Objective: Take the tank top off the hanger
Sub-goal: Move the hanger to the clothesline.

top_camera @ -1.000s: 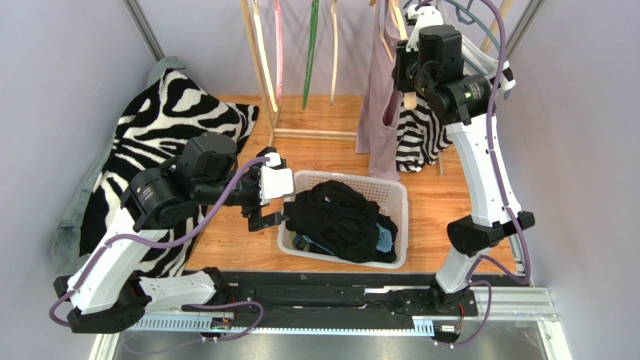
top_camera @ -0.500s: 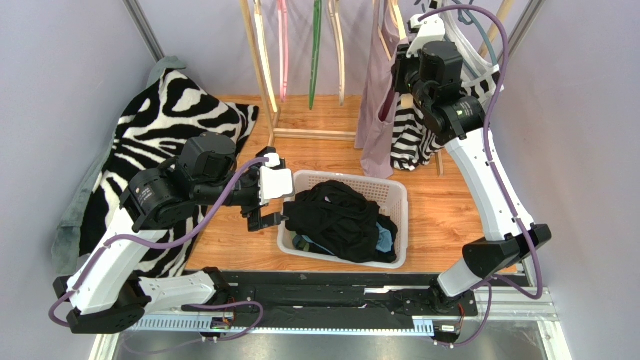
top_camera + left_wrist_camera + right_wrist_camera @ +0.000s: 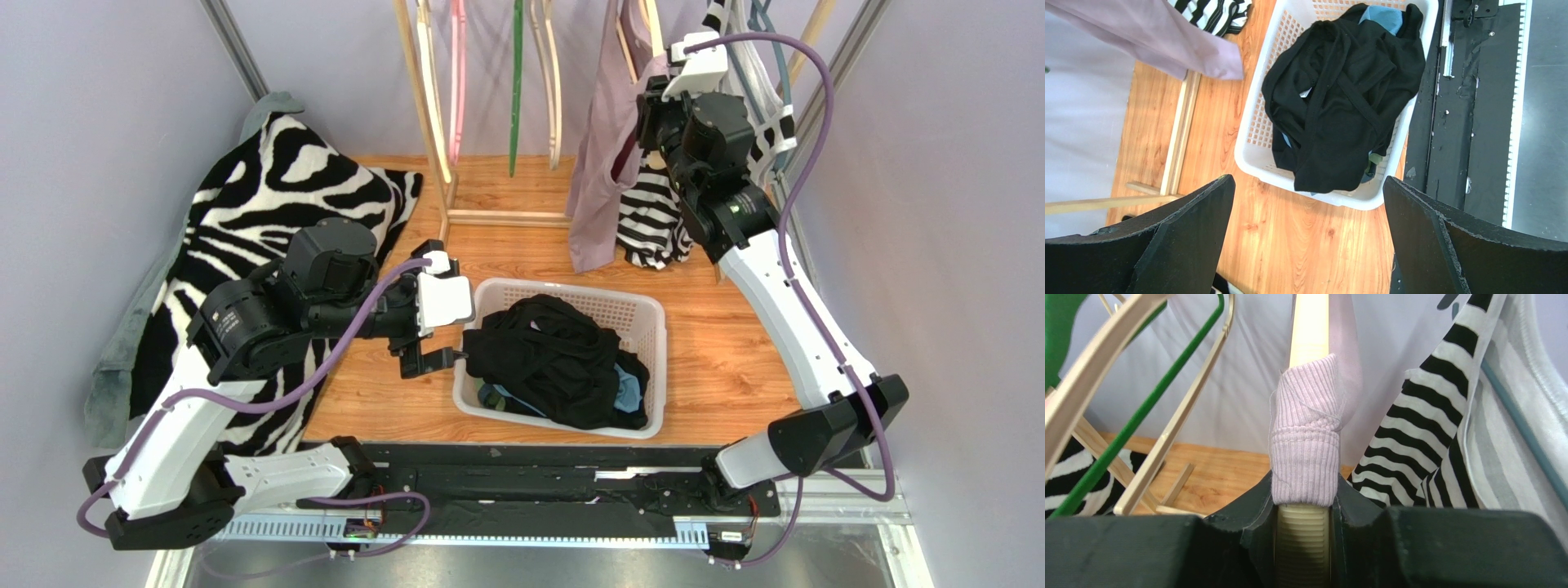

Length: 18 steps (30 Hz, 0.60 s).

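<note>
The mauve ribbed tank top (image 3: 601, 159) hangs on a pale wooden hanger (image 3: 1309, 331) at the rack, back right. My right gripper (image 3: 658, 113) is raised to it. In the right wrist view it (image 3: 1304, 499) is shut on the hanger's ribbed end, with the top's strap (image 3: 1306, 447) wrapped over the hanger arm just above the fingers. My left gripper (image 3: 429, 355) is open and empty, high over the floor at the basket's left side. In the left wrist view it (image 3: 1308, 179) looks down on the basket, and the tank top's hem (image 3: 1168, 43) shows at top left.
A white basket (image 3: 650, 321) holds black clothes (image 3: 552, 355). A black-and-white striped garment (image 3: 644, 221) hangs right of the tank top. Empty wooden, pink and green hangers (image 3: 515, 74) hang on the wooden rack (image 3: 429, 110). A zebra-print cloth (image 3: 264, 196) lies at left.
My right gripper has risen and moved back and left with the hanger; the tank top and striped garment swung left with it. My left arm has barely moved.
</note>
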Each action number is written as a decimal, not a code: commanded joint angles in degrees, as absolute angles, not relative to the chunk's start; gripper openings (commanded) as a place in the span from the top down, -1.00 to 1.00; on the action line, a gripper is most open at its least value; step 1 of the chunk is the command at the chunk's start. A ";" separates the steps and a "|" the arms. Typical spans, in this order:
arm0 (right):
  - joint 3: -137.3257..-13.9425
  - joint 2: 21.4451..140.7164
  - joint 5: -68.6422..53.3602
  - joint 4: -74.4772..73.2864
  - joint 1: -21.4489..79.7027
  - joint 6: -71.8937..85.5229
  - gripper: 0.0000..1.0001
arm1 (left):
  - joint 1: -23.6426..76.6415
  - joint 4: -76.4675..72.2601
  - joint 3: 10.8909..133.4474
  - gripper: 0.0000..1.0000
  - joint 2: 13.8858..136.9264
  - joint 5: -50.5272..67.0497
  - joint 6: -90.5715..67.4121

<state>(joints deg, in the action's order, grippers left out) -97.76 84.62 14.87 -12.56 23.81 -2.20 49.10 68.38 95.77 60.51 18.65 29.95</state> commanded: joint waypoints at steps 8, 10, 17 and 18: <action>-96.42 75.25 13.10 -2.78 24.34 -2.64 1.00 | 48.78 67.24 96.06 -0.98 59.41 18.11 30.41; -94.84 73.49 11.52 -6.31 24.52 -1.94 1.00 | 48.78 67.24 96.06 -0.98 59.33 17.93 30.50; -85.97 59.45 6.42 -22.56 25.31 -0.44 1.00 | 48.78 66.97 97.47 -0.98 59.50 18.54 30.24; -85.26 58.02 5.72 -24.24 25.40 -0.44 1.00 | 48.78 66.89 97.73 -0.99 59.68 18.89 30.23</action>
<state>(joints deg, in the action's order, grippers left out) -87.29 66.87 9.76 -20.53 24.84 -1.50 49.04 68.36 95.77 59.94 18.02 29.95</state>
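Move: My right hand already grips the near end of the wooden hanger, with the pink tank top hanging some 5 cm ahead, 6 cm left and 18 cm below. The basket lies roughly 23 cm back, 16 cm left and 38 cm below. A bare wooden hanger is about 5 cm ahead and 16 cm left; the striped top is 5 cm ahead and 12 cm right. From my left hand, the tank top is about 36 cm ahead, 26 cm right, 10 cm lower. Keeping my right fingers pinched on the hanger bar just below the pink fabric, I first raise it about 1.5 cm while easing it slightly back. Then I draw it straight back, ever faster, some 9 cm in all, away from the rack and towards the side where the basket stands, swinging the hand only about 5 degrees counter-clockwise. ##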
